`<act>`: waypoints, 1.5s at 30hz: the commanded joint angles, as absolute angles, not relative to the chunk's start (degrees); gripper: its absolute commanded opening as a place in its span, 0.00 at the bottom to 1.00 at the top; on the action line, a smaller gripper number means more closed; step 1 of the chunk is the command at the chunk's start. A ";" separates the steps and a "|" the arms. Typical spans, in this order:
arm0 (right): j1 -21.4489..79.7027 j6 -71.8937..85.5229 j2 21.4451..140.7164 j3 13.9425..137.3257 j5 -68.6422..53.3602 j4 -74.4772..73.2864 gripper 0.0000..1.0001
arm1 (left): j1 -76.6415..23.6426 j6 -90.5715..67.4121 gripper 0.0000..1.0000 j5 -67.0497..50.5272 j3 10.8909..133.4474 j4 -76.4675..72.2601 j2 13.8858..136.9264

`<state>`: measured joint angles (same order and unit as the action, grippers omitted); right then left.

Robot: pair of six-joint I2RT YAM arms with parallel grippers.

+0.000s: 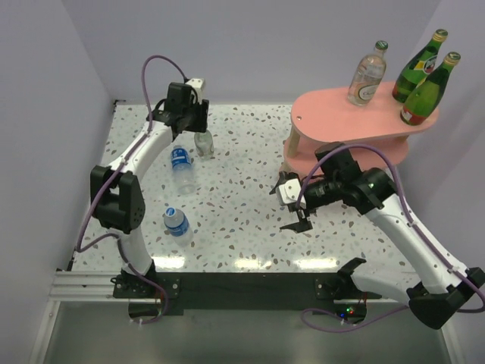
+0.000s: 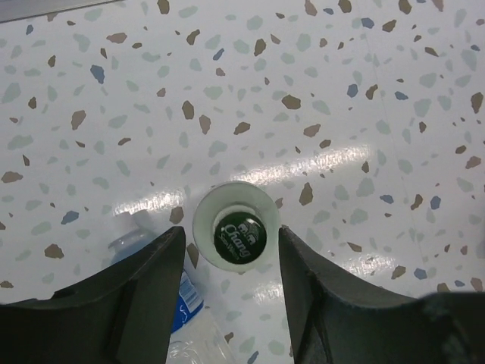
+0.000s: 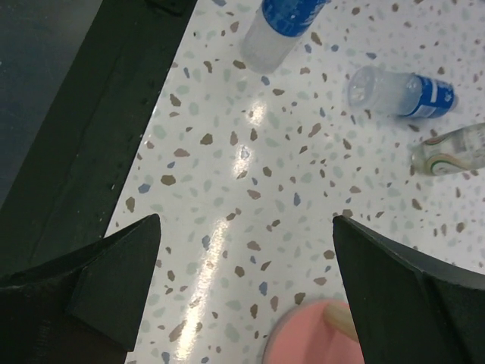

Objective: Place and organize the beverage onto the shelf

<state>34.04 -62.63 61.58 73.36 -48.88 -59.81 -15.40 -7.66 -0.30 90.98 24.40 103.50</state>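
A clear bottle with a dark green cap [image 2: 239,236] stands upright on the table [image 1: 242,220]; in the top view the bottle [image 1: 204,143] is at the back left. My left gripper [image 2: 231,232] hangs over it, open, one finger on each side with narrow gaps. A blue-label bottle [image 1: 182,168] lies just beside it, and another blue-label bottle [image 1: 176,221] sits nearer the front. The pink shelf [image 1: 333,106] holds a clear green-capped bottle [image 1: 367,73] and two dark green bottles [image 1: 419,67] [image 1: 430,89] on its top tier. My right gripper [image 1: 288,205] is wide open and empty, left of the shelf.
White walls close in the back and both sides. A black rail [image 1: 250,284] runs along the front edge by the arm bases. In the right wrist view a pink shelf edge [image 3: 303,341] shows just below the open gripper [image 3: 244,224].
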 commanded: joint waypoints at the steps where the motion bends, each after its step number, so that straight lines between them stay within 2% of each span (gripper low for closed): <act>1: 34.80 -59.52 61.44 70.58 -46.50 -55.64 0.98 | -15.20 -5.45 0.56 3.60 97.72 28.56 107.48; 10: 34.98 -54.67 61.61 66.89 -44.65 -49.92 0.98 | -16.87 -3.69 0.49 5.71 102.92 32.08 112.59; 12: 35.07 -54.23 61.96 66.71 -44.30 -49.22 0.98 | -17.23 -3.69 0.39 5.10 103.36 32.34 113.03; 13: 34.98 -53.62 62.14 66.71 -44.04 -48.70 0.98 | -17.31 -3.69 0.27 5.01 103.79 32.69 113.11; 15: 35.24 -52.91 62.40 66.71 -43.68 -48.17 0.98 | -17.58 -3.95 0.13 4.92 104.32 33.66 112.85; 16: 35.42 -52.04 62.40 66.62 -43.33 -47.56 0.97 | -17.75 -4.04 0.00 4.92 104.24 33.84 112.50; 21: 36.21 -46.95 63.19 66.09 -42.10 -44.74 0.98 | -18.11 -5.62 0.00 2.03 100.73 34.45 105.83; 25: 37.53 -40.27 64.51 64.60 -39.03 -38.43 0.98 | -18.81 -9.75 0.00 -6.31 94.67 34.37 98.19; 34: 45.87 -26.12 72.41 63.99 -23.48 -25.25 0.99 | -22.85 -24.06 0.00 -18.01 78.07 28.57 81.50; 42: 49.48 -6.80 80.06 64.07 -7.58 -11.87 0.99 | -24.43 -30.76 0.00 -23.64 74.09 23.91 76.47; 45: 49.92 -4.31 81.64 64.42 -2.29 -9.58 0.99 | -24.43 -32.08 0.00 -25.13 73.30 23.29 75.32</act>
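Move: The clear glass bottle stands just beyond the left fingers, about 3 cm ahead, 1 cm right, its middle some 8 cm below. A blue-labelled bottle lies about 8 cm left of the hand and 5 cm back, 15 cm lower. From the right hand the glass bottle is roughly 33 cm ahead, 25 cm left and 17 cm down; the standing water bottle is 3 cm ahead, 34 cm left and 17 cm lower. The left fingers pinch the glass bottle's neck after dipping about 3 cm down and slightly forward, then, keeping that grip, swing back nearly 20 cm, right and up towards the right hand, rolling left side down. The right hand, wide open, first sinks a little, then heads forward, left and down, about 10 cm each way, turning some 40 degrees clockwise to face the bottle; no touch there is seen. ##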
